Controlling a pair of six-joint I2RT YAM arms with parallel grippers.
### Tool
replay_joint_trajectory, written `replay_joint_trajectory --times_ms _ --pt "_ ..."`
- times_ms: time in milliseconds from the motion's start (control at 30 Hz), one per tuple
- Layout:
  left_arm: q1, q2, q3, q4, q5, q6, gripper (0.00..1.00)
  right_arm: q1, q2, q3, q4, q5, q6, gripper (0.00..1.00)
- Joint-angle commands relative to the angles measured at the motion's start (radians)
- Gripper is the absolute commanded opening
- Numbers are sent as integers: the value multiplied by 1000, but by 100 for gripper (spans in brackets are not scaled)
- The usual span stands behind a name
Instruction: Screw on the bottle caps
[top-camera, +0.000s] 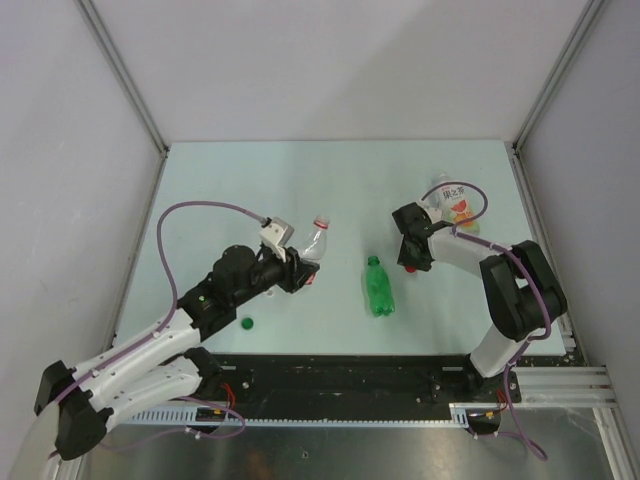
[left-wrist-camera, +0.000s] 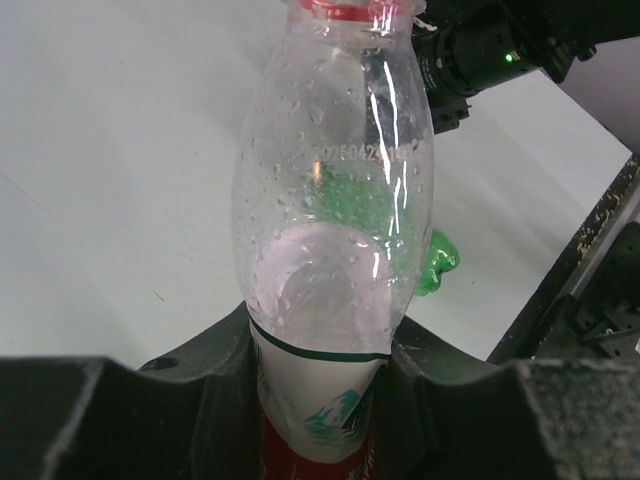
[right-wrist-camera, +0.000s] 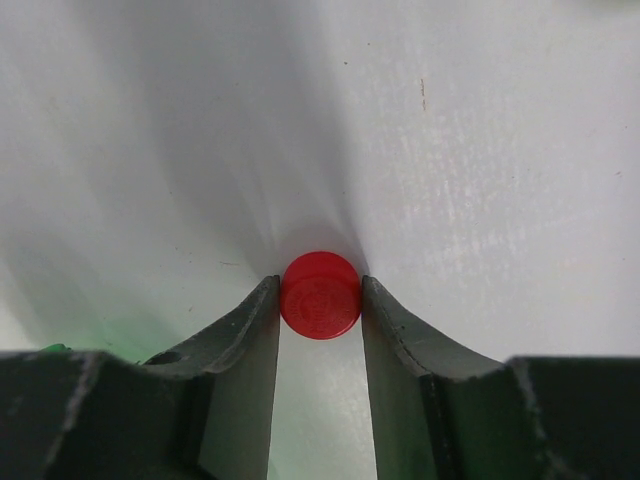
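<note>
My left gripper is shut on the label of the slim clear bottle. The bottle tilts up to the right and has a red ring at its neck. In the right wrist view the red cap lies on the table with both fingers of my right gripper touching its sides. From above, that gripper points down at the red cap. The green bottle lies on its side between the arms. A green cap rests near the left arm. The wider clear bottle lies at the back right.
The white table is bounded by grey walls left, right and behind. A black rail with the arm bases runs along the near edge. The left arm's purple cable loops over the table's left side.
</note>
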Motion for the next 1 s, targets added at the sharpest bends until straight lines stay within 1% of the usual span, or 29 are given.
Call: replay_joint_trajectory --times_ms 0,67,133,167,233,300,367,433,500,633,700,967 --pt "3 22 82 56 90 100 34 6 -42 13 -25 9 13 29" --pt "3 52 122 73 143 176 34 4 -93 13 -24 -28 -17 26" --pt "3 95 168 72 226 278 33 -10 -178 13 -20 -118 -76 25" --pt "3 117 189 57 282 336 31 -20 -231 12 -15 -189 -108 24" --pt "3 145 214 11 407 431 30 -43 -353 12 2 -369 -193 24" --pt "3 145 205 -7 499 486 31 -57 -476 12 26 -566 -277 25" --pt "3 137 185 -11 560 516 31 -63 -583 12 43 -741 -333 25" --pt "2 139 178 -13 584 515 31 -68 -665 15 56 -874 -357 25" --pt "2 151 182 -18 593 479 30 -70 -719 24 62 -991 -368 25" --pt "3 169 160 -26 696 453 31 -70 -766 31 108 -1210 -376 23" --pt "3 177 147 -27 719 449 31 -70 -773 35 133 -1277 -385 24" --pt "3 227 148 -28 739 424 31 -71 -781 36 199 -1429 -392 24"
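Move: The red cap is already between the right fingers at the table. The open mouth of the clear bottle, held in the left hand, is about 20 cm to the right hand's left, 4 cm back and nearly 30 cm above. The lying green bottle is 8 cm left and 6 cm back of the right hand, the labelled bottle 19 cm ahead and 12 cm right. From the left hand the red cap lies some 10 cm ahead, 24 cm right and 18 cm below. The red cap, kept pinched, is lifted off the table by the right hand, about 30 cm up, then swung back and left towards the bottle mouth while the wrist turns the fingers from pointing down to pointing left. The left hand keeps its grip on the clear bottle, goes back and right some 7 cm and 6 cm, rising before it sinks again, and turns clockwise about 45 degrees, tipping the mouth towards the cap. ##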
